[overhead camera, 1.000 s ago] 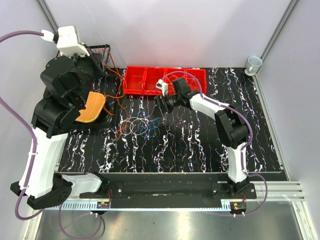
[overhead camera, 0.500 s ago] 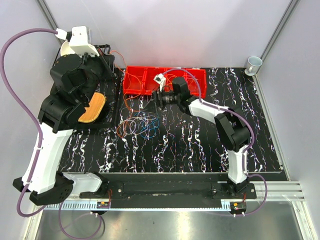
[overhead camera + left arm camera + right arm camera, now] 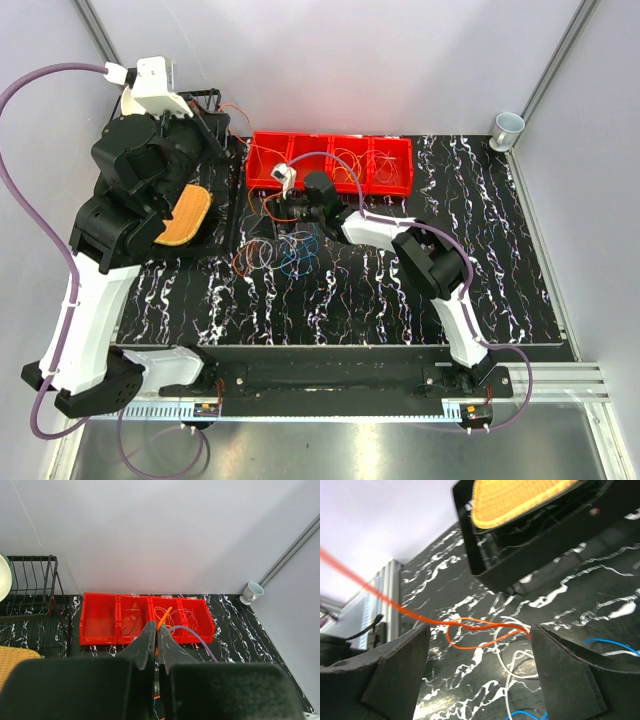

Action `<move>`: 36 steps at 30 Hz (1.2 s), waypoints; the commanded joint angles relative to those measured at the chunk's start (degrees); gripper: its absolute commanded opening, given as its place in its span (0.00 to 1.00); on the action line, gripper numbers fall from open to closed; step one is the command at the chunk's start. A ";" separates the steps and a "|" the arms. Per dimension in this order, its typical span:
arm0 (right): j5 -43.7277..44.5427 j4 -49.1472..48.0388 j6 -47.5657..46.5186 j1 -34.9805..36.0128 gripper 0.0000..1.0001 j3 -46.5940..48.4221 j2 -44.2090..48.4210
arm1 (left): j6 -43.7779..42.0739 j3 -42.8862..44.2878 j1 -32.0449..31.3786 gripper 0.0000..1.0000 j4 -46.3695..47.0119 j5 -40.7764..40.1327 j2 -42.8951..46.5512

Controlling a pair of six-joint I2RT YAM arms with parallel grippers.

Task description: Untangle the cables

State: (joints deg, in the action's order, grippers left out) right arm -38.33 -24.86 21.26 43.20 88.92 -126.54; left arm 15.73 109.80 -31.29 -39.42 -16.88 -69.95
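The cables (image 3: 282,250) lie as a tangle of orange, white and blue loops on the black marbled table, just right of the dish rack. My left gripper (image 3: 157,626) is raised high and shut on an orange cable (image 3: 165,615), whose end sticks up past the fingertips. My right gripper (image 3: 274,206) reaches left, low over the tangle's far edge. It (image 3: 477,630) stands open, with an orange cable loop (image 3: 470,632) lying between its fingers, touching one fingertip. A white cable (image 3: 512,662) and a blue cable (image 3: 605,642) lie beside the loop.
A red bin row (image 3: 262,172) at the back holds more thin wires (image 3: 350,160). A black dish rack (image 3: 222,232) with an orange woven pad (image 3: 185,215) stands at the left. A white cup (image 3: 508,127) sits at the far right corner. The right arm's purple hose (image 3: 196,633) arches over the bins.
The right arm has swung left from in front of the bins to the tangle's far edge, by the rack. The left arm dipped slightly and keeps its grip.
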 commanded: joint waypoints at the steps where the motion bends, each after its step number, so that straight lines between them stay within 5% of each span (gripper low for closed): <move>1: 4.40 -0.45 -1.57 0.04 0.76 4.24 -0.02 | 1.41 -2.21 0.26 0.00 2.06 1.59 2.97; 4: 5.10 -1.24 -1.57 0.04 0.51 3.63 0.33 | 1.68 -4.33 0.17 0.00 2.50 1.15 4.03; 9: 5.28 -2.65 -1.66 0.13 0.55 2.39 1.56 | 1.94 -5.38 0.26 0.00 2.68 1.24 4.91; 15: 7.73 -2.65 -2.79 0.74 0.78 2.39 1.73 | 2.29 -5.12 0.17 0.00 2.68 1.86 4.91; 24: 9.85 -6.23 -2.36 1.80 0.74 2.92 0.68 | 3.35 -4.86 0.26 0.00 2.68 3.09 5.35; 31: 9.33 -14.95 -0.52 2.33 0.46 -1.73 2.17 | 3.35 -4.42 0.26 0.00 2.24 3.00 5.53; 35: 8.71 -14.70 0.01 2.33 0.00 -2.00 2.70 | 2.64 -4.15 0.17 0.00 1.45 1.86 5.62; 36: 9.06 -14.17 -0.25 2.33 0.00 -2.09 3.05 | 2.30 -4.15 0.17 0.00 1.19 1.59 5.62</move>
State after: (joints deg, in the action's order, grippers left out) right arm -29.56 -35.33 20.80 45.12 87.00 -126.82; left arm 18.68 104.47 -31.29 -39.40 -15.14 -65.47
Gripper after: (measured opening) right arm 0.053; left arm 0.009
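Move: The orange cable strand I'm after runs between my right hand's open fingertips, about 1 cm ahead and 1 cm to the left. The white and blue tangle lies on the table some 13 cm below that hand and 5 cm back. The red bins stand about 16 cm ahead and 14 cm to its right; the yellow tray is some 22 cm left and 4 cm ahead. From my left hand the strand is about 38 cm down, 6 cm ahead and 2 cm right. With my right fingers still pointing left, I half close on the orange strand, reopen while easing about 2 cm forward, then lift and reach left about 1.5 cm each, tipping the fingertips slightly up and drawing back a little as they shut to pinch it. My left hand keeps its grip on the cable high above, sinking and drawing back about 1.5 cm. ##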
